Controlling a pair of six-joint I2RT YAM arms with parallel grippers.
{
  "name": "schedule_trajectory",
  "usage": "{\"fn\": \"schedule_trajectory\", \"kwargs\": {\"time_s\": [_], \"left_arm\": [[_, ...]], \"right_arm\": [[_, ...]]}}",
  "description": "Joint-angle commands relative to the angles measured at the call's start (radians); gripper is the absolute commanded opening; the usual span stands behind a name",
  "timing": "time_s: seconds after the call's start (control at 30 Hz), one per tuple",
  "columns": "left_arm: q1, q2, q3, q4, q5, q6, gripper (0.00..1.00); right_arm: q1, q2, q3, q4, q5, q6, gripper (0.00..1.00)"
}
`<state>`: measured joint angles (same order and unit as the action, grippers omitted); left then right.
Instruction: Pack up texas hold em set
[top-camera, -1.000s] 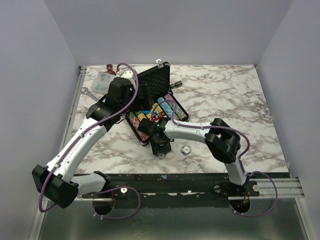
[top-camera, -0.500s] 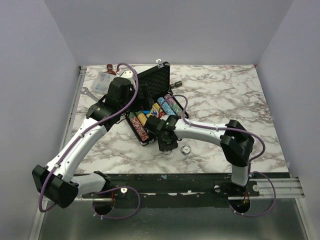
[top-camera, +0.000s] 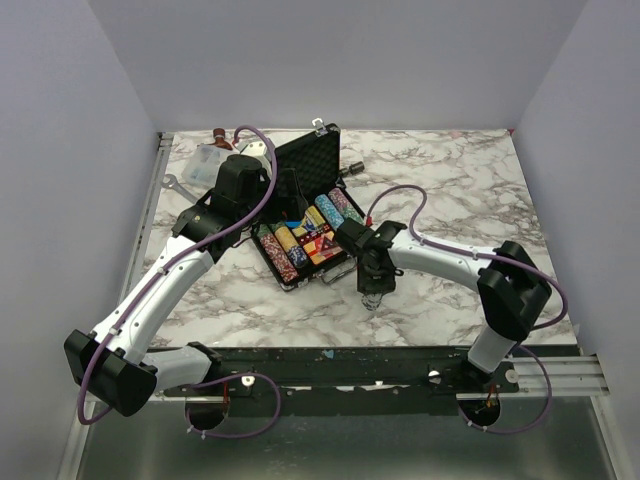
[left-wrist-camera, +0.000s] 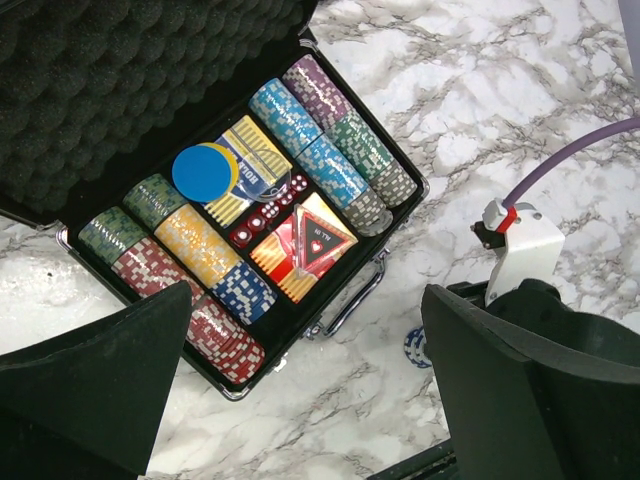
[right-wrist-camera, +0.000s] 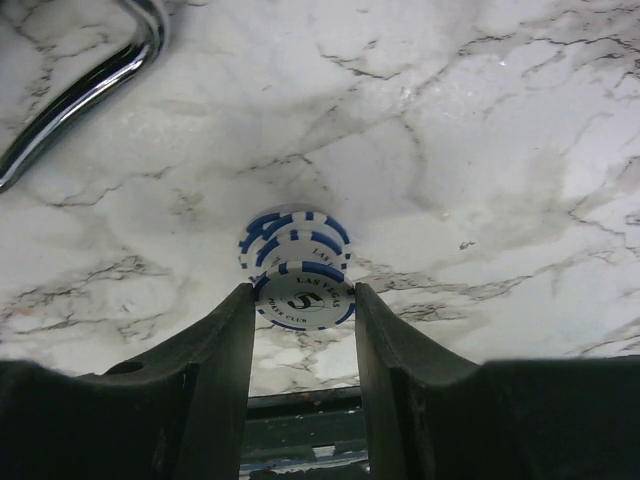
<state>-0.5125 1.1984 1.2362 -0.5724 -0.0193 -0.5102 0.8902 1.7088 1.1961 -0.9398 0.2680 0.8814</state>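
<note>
The black briefcase (top-camera: 283, 275) lies open at the middle of the table, its foam lid (top-camera: 305, 160) raised. Inside it are multicoloured chip rows (left-wrist-camera: 205, 260), a blue disc (left-wrist-camera: 202, 172) and red-yellow card boxes (left-wrist-camera: 300, 245). My left gripper (left-wrist-camera: 310, 400) hovers open above the case's front edge, holding nothing. A small stack of loose blue-and-white chips (right-wrist-camera: 295, 245) sits on the marble just right of the case handle (right-wrist-camera: 80, 90). My right gripper (right-wrist-camera: 303, 292) is down on that stack, both fingers pressed against the nearest chip (right-wrist-camera: 303, 300). The top view shows a chip at the right gripper's fingertips.
A clear plastic box (top-camera: 210, 160) and a silver wrench (top-camera: 172, 182) lie at the back left corner. A small dark object (top-camera: 355, 168) rests behind the case lid. The table's front rail (top-camera: 400, 360) runs just below the right gripper.
My right arm has swung right, from the case's front corner to the loose chips, and its fingers have brought a chip along. The left arm has not moved.
</note>
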Motion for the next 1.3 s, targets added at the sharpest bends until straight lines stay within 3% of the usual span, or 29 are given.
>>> {"fn": "schedule_trajectory", "kwargs": {"time_s": [0.0, 0.43, 0.83, 0.9, 1.03, 1.27], "left_arm": [[0.002, -0.001, 0.018, 0.005, 0.019, -0.001, 0.96], [0.002, 0.002, 0.019, 0.007, 0.044, 0.002, 0.96], [0.002, -0.004, 0.021, 0.006, 0.052, 0.004, 0.96], [0.002, -0.004, 0.021, 0.006, 0.057, 0.003, 0.96], [0.002, -0.008, 0.02, 0.006, 0.057, 0.003, 0.96], [0.002, -0.019, 0.02, 0.008, 0.06, 0.002, 0.96]], "right_arm": [[-0.02, -0.021, -0.019, 0.025, -0.004, -0.01, 0.42], [-0.022, 0.046, 0.022, 0.04, -0.028, -0.032, 0.48], [-0.026, -0.005, 0.031, 0.025, -0.041, 0.008, 0.65], [-0.041, -0.034, 0.021, 0.027, -0.042, 0.055, 0.72], [-0.095, -0.109, -0.037, 0.066, -0.074, 0.187, 0.99], [-0.166, -0.226, -0.166, 0.064, -0.115, 0.516, 1.0]]}}
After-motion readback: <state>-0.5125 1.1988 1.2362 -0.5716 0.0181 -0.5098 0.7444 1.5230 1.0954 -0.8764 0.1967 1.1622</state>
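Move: The white-and-blue chip is still pinched in the right gripper. The chip stack it is bound for lies just below, about 3 cm down and 1 cm ahead, level left to right. The case handle is some 8 cm ahead and 8 cm left of the hand; inside the case, the orange card box is about 16 cm ahead and 13 cm left. From the idle left gripper, the stack is roughly 10 cm back, 18 cm right and 24 cm below. Lower the right gripper gently, a little over 1 cm, onto the chip stack, easing the fingers apart to let go of the held chip. Then open them wide and lift off about 4 cm, drifting slightly forward and right, away from the stack, while turning the wrist some 25 degrees clockwise and letting its left side rise. ##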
